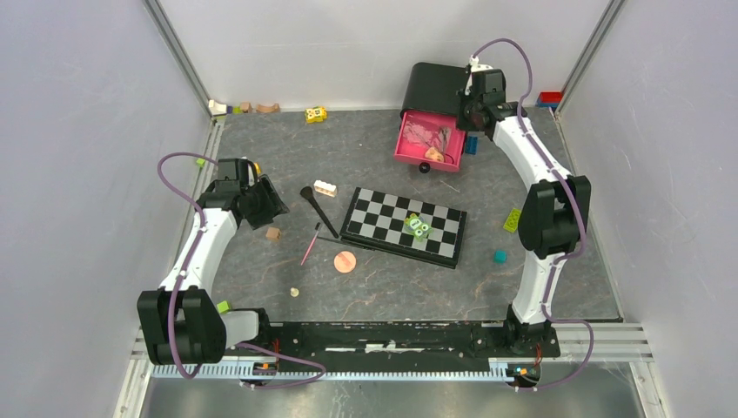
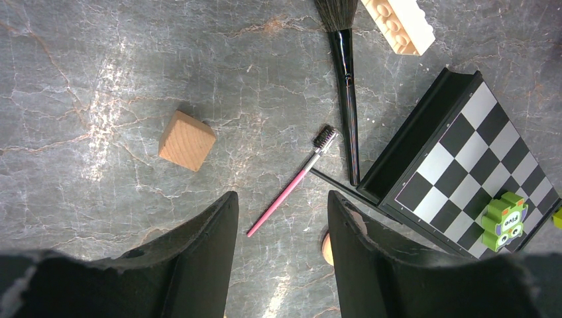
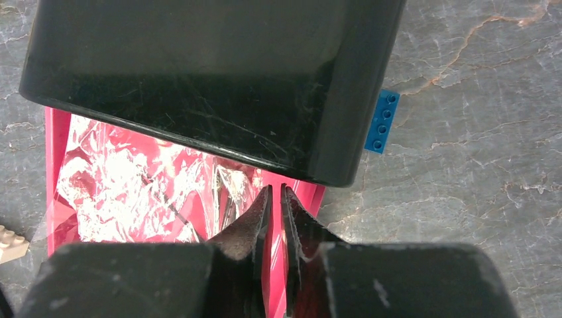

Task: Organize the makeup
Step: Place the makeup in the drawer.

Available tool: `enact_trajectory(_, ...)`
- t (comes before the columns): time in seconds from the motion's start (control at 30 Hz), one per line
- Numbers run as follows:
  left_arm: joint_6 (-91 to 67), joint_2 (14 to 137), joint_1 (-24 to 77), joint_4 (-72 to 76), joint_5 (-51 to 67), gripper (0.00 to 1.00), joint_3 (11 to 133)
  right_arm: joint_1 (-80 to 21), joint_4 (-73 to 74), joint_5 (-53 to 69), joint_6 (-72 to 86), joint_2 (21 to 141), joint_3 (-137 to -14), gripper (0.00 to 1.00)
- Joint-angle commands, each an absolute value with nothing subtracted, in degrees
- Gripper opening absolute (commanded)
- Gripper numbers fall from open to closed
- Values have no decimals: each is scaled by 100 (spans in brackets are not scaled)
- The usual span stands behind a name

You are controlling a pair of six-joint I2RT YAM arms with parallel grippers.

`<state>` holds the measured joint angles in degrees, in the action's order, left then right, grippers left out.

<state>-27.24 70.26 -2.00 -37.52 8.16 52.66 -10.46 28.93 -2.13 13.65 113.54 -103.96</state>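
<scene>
A black long-handled brush (image 1: 318,212) (image 2: 347,99), a thin pink brush (image 1: 311,244) (image 2: 291,189), a dark pencil (image 2: 338,185) and a round peach puff (image 1: 345,261) (image 2: 327,248) lie left of the chequered board (image 1: 392,222). My left gripper (image 1: 265,209) (image 2: 281,199) hovers open and empty just short of the pink brush's end. At the back, a pink drawer (image 1: 409,152) (image 3: 56,132) with crinkled clear wrap sticks out of a black box (image 1: 432,87) (image 3: 212,79). My right gripper (image 1: 466,117) (image 3: 276,189) straddles the drawer's right wall, jaws only a sliver apart.
A wooden cube (image 1: 273,233) (image 2: 187,140) sits left of the brushes and a cream brick (image 1: 325,187) (image 2: 397,23) by the brush head. Green blocks (image 1: 419,226) stand on the board. A blue brick (image 3: 382,121) lies right of the drawer. Small toys line the back wall.
</scene>
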Motion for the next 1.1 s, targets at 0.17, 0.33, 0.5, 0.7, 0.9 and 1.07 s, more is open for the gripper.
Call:
enact_trajectory(0.17,-2479,7054,-186,-3595,980,59,5487,-1050,2291,197,1609,10646,-9677,44)
enact_trajectory(0.33,-2471,7053,-188,-3593,994,59,5484,-1054,2096,705,1887,10568,-9332,54)
enact_trajectory(0.5,-2476,7027,-185,-3595,975,59,5480,-1079,2115,788,2046,10628,-9262,54)
enact_trajectory(0.7,-2476,7068,-186,-3593,1003,59,5493,-1116,2232,773,2085,10700,-9316,54)
enact_trajectory(0.9,-2477,7059,-187,-3595,1002,59,5493,-1146,2308,748,2132,10857,-9403,53)
enact_trajectory(1.07,-2477,7055,-185,-3595,993,59,5493,-1183,2350,633,2152,10943,-9504,53)
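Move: The bunched end of the clear bag, lying in the open pink drawer, is about 3 cm back, 3 cm left and 5 cm below the right hand. The beige sponge in that drawer sits some 7 cm back and 5 cm left; the black cabinet's middle is 7 cm ahead and 4 cm left, the blue brick 5 cm ahead and 6 cm right on the table. From the left hand the bag end lies roughly 19 cm ahead, 31 cm right, near level. Draw the right gripper back about 3 cm off the cabinet's front edge, carrying it on to the left by about as much and sinking some 2 cm, so it comes over the clear bag's bunched end. Spread the nearly shut fingers to about half open early on, and roll the hand some 10 degrees, its left side rising. ##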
